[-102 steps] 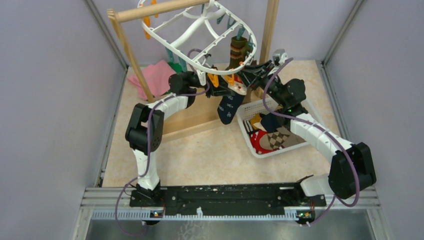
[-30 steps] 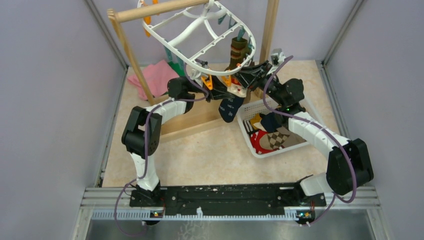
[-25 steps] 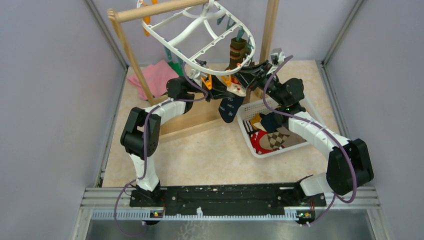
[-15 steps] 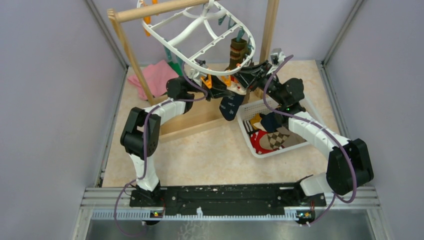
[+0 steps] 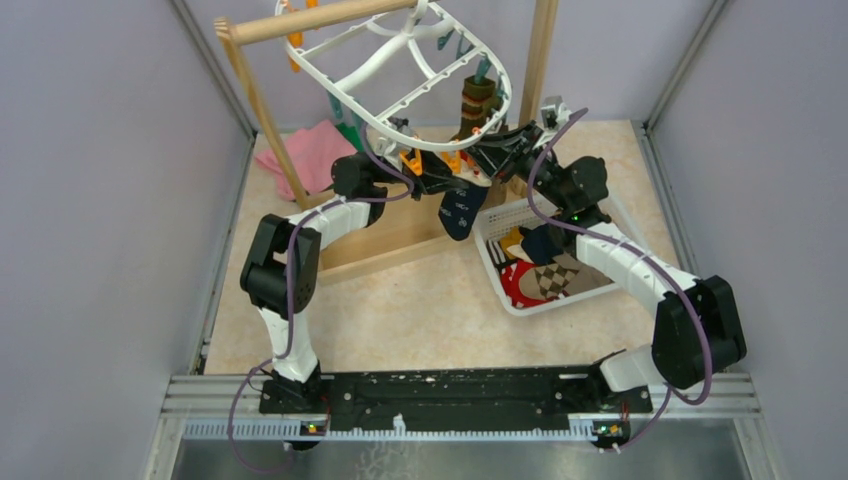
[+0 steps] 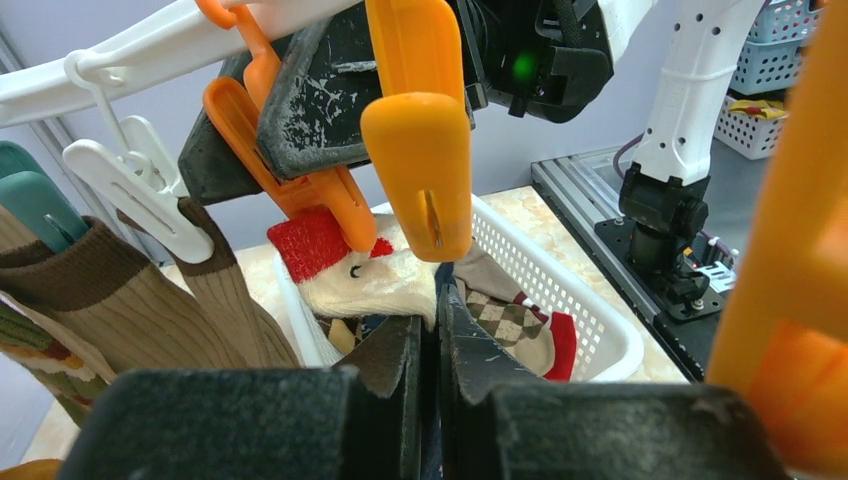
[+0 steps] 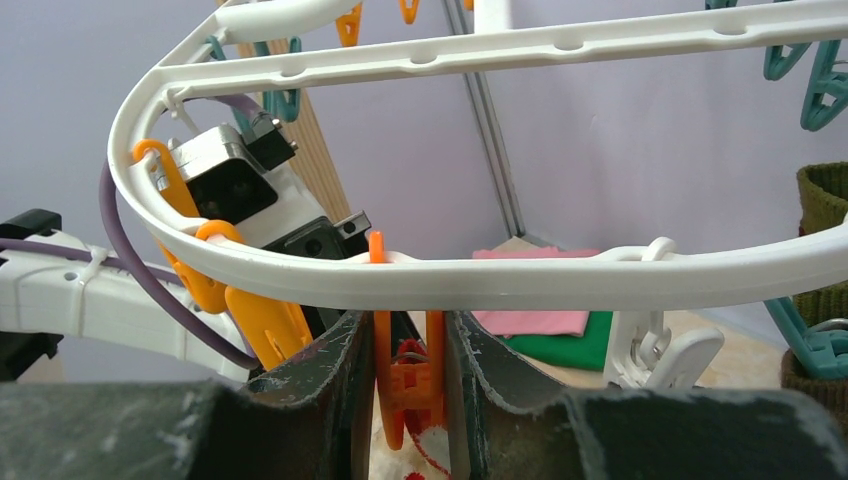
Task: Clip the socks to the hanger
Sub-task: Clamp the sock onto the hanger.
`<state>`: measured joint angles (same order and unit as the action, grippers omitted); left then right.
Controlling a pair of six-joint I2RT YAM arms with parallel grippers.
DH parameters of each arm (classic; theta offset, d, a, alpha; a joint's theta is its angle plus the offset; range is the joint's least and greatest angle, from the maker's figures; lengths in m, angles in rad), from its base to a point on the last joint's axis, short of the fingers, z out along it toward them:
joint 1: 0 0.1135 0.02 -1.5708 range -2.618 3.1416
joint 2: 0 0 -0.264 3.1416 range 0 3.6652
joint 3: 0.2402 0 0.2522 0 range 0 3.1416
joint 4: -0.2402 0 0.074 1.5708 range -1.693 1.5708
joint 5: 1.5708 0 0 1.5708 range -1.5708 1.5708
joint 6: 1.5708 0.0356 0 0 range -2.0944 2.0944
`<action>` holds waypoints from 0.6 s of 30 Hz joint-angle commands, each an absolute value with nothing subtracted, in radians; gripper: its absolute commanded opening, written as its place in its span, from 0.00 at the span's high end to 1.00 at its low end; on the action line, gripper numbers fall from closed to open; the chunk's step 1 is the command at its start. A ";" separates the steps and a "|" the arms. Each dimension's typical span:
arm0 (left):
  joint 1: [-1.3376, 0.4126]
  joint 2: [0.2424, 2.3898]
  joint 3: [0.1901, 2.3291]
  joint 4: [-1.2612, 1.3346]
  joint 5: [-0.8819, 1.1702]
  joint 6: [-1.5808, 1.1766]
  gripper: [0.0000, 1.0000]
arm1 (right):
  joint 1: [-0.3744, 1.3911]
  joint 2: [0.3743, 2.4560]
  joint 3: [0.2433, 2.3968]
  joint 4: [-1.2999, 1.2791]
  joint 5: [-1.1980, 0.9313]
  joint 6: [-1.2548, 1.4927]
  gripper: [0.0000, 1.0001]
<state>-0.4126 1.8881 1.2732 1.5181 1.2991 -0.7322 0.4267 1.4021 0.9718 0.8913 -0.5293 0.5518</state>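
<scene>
The white oval hanger [image 5: 322,78] hangs tilted from the wooden pole. My left gripper [image 5: 437,186] is shut on a dark navy sock [image 5: 461,210]; its red-white cuff [image 6: 370,275] rises just above the jaws [image 6: 432,322]. My right gripper [image 5: 474,162] is shut on an orange clip [image 7: 410,385] under the hanger's rim [image 7: 560,275], pinching it. That clip's tip [image 6: 340,215] touches the red cuff. A tan sock [image 6: 120,310] and an olive-brown striped sock [image 5: 476,105] hang from other clips.
A white slotted basket [image 5: 492,262] at the right holds argyle, red and yellow socks. Pink and green cloths [image 5: 305,150] lie at the back left. The wooden rack [image 5: 320,18] and its base board [image 5: 390,235] stand behind the arms. Another orange clip [image 6: 420,170] dangles close to the left wrist camera.
My left gripper has barely moved and still holds the navy sock, its cuff against the orange clip. The right gripper has barely moved.
</scene>
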 commanded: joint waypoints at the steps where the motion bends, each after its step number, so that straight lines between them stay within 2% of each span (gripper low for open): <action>1: -0.407 1.862 1.287 1.791 1.278 -0.725 1.00 | 0.420 1.416 1.027 0.911 -0.538 0.569 0.86; 3: -0.406 1.861 1.287 1.791 1.281 -0.730 1.00 | 0.420 1.416 1.026 0.909 -0.533 0.566 0.75; 5: -0.408 1.861 1.287 1.792 1.287 -0.735 1.00 | 0.420 1.416 1.026 0.905 -0.528 0.564 0.69; 14: -0.408 1.847 1.275 1.792 1.304 -0.738 1.00 | 0.420 1.416 1.037 0.896 -0.514 0.552 0.54; 18: -0.408 1.848 1.272 1.792 1.302 -0.744 1.00 | 0.420 1.405 1.032 0.889 -0.509 0.543 0.43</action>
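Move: Between the right fingertips, at no real distance, are the squeezed handles of the orange clip, with the sock's red-and-white cuff about 4 cm below, 1 cm back and 1 cm to the left. The hanger rim passes some 3 cm above and 1 cm left; the next orange clip is about 4 cm left and 2 cm back, the white clip roughly 5 cm ahead and 3 cm right. From the left hand, the squeezed clip lies about 4 cm ahead, 2 cm right and 4 cm up. Opening its fingers from a pinch to about half wide, the right hand lets go of the orange clip's handles so that its jaws can shut on the sock cuff below, while easing less than 1 cm forward and slightly down. The left hand stays in place beside the hanger rim, its fingers still pinching the sock. ##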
